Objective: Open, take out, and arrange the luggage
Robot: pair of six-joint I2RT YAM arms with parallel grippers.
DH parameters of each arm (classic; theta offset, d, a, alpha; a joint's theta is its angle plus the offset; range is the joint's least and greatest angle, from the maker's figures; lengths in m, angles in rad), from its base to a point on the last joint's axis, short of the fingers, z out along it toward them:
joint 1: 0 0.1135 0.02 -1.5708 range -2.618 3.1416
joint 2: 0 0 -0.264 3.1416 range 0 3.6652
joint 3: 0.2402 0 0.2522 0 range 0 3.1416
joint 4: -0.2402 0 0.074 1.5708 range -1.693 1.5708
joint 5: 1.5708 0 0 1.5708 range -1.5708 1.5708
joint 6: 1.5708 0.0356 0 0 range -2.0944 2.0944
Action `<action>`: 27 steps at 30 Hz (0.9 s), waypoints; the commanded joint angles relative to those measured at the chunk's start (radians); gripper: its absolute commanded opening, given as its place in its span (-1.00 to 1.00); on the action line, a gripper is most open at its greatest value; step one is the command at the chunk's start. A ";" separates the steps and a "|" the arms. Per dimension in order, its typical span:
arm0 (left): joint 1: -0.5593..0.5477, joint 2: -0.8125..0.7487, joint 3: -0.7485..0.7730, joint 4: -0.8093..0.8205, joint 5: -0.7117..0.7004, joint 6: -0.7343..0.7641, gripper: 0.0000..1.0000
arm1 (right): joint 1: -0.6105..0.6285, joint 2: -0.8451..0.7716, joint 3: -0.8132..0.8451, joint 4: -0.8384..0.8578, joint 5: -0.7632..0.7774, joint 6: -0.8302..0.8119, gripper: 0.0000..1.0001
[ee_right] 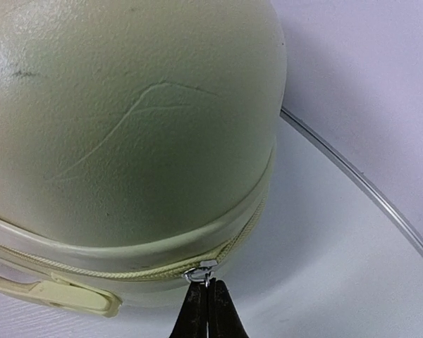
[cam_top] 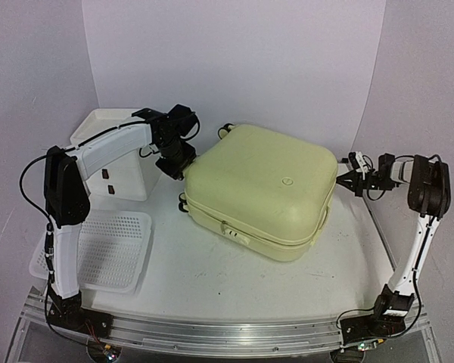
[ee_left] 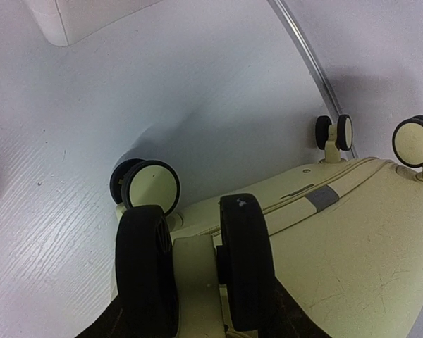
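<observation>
The pale yellow luggage (cam_top: 261, 189) lies flat and closed in the middle of the table. My left gripper (cam_top: 175, 162) is at its left corner. In the left wrist view my left gripper (ee_left: 197, 310) is shut on a black double wheel (ee_left: 245, 260), one finger outside each tyre, over the luggage shell (ee_left: 338, 239). My right gripper (cam_top: 348, 178) is at the right corner. There the right gripper (ee_right: 208, 296) is shut on the small metal zipper pull (ee_right: 201, 272) at the seam of the luggage (ee_right: 127, 127).
A white drawer box (cam_top: 117, 162) stands at the back left, just behind my left arm. A white perforated basket (cam_top: 106, 249) lies at the front left. A metal rail (ee_right: 366, 183) edges the table on the right, close to the white backdrop walls.
</observation>
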 commanded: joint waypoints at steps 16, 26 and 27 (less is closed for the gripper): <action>0.010 0.084 0.038 -0.107 -0.249 0.412 -0.86 | 0.053 0.242 0.477 0.083 -0.121 -0.116 -1.00; -0.023 0.118 0.088 -0.109 -0.234 0.436 -0.86 | 0.143 0.413 0.711 0.176 -0.116 0.091 -1.00; -0.025 0.113 0.085 -0.108 -0.235 0.438 -0.86 | 0.144 0.403 0.699 0.200 -0.098 0.126 -1.00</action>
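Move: Along the luggage's right side, the right fingers already hold the zip pull; the far right corner that it is taken to lies about 10 cm ahead and 4 cm left, level with the zip. The side handle is some 14 cm back, 7 cm left and 4 cm lower. For the left hand, already clasping the near upper wheel, that corner is roughly 14 cm ahead, 50 cm right and 8 cm lower; the far upper wheel is about 17 cm ahead and 13 cm right, level. Dragging the pinched zip pull along the seam, the right hand goes forward about 10 cm towards the far right corner, nearly stops after the first 4, then runs on, bearing some 4 cm left, with the fingers shut and the wrist turning roughly 20 degrees. The left hand keeps its clasp on the wheel and shifts forward 2 to 3 cm with the luggage. ##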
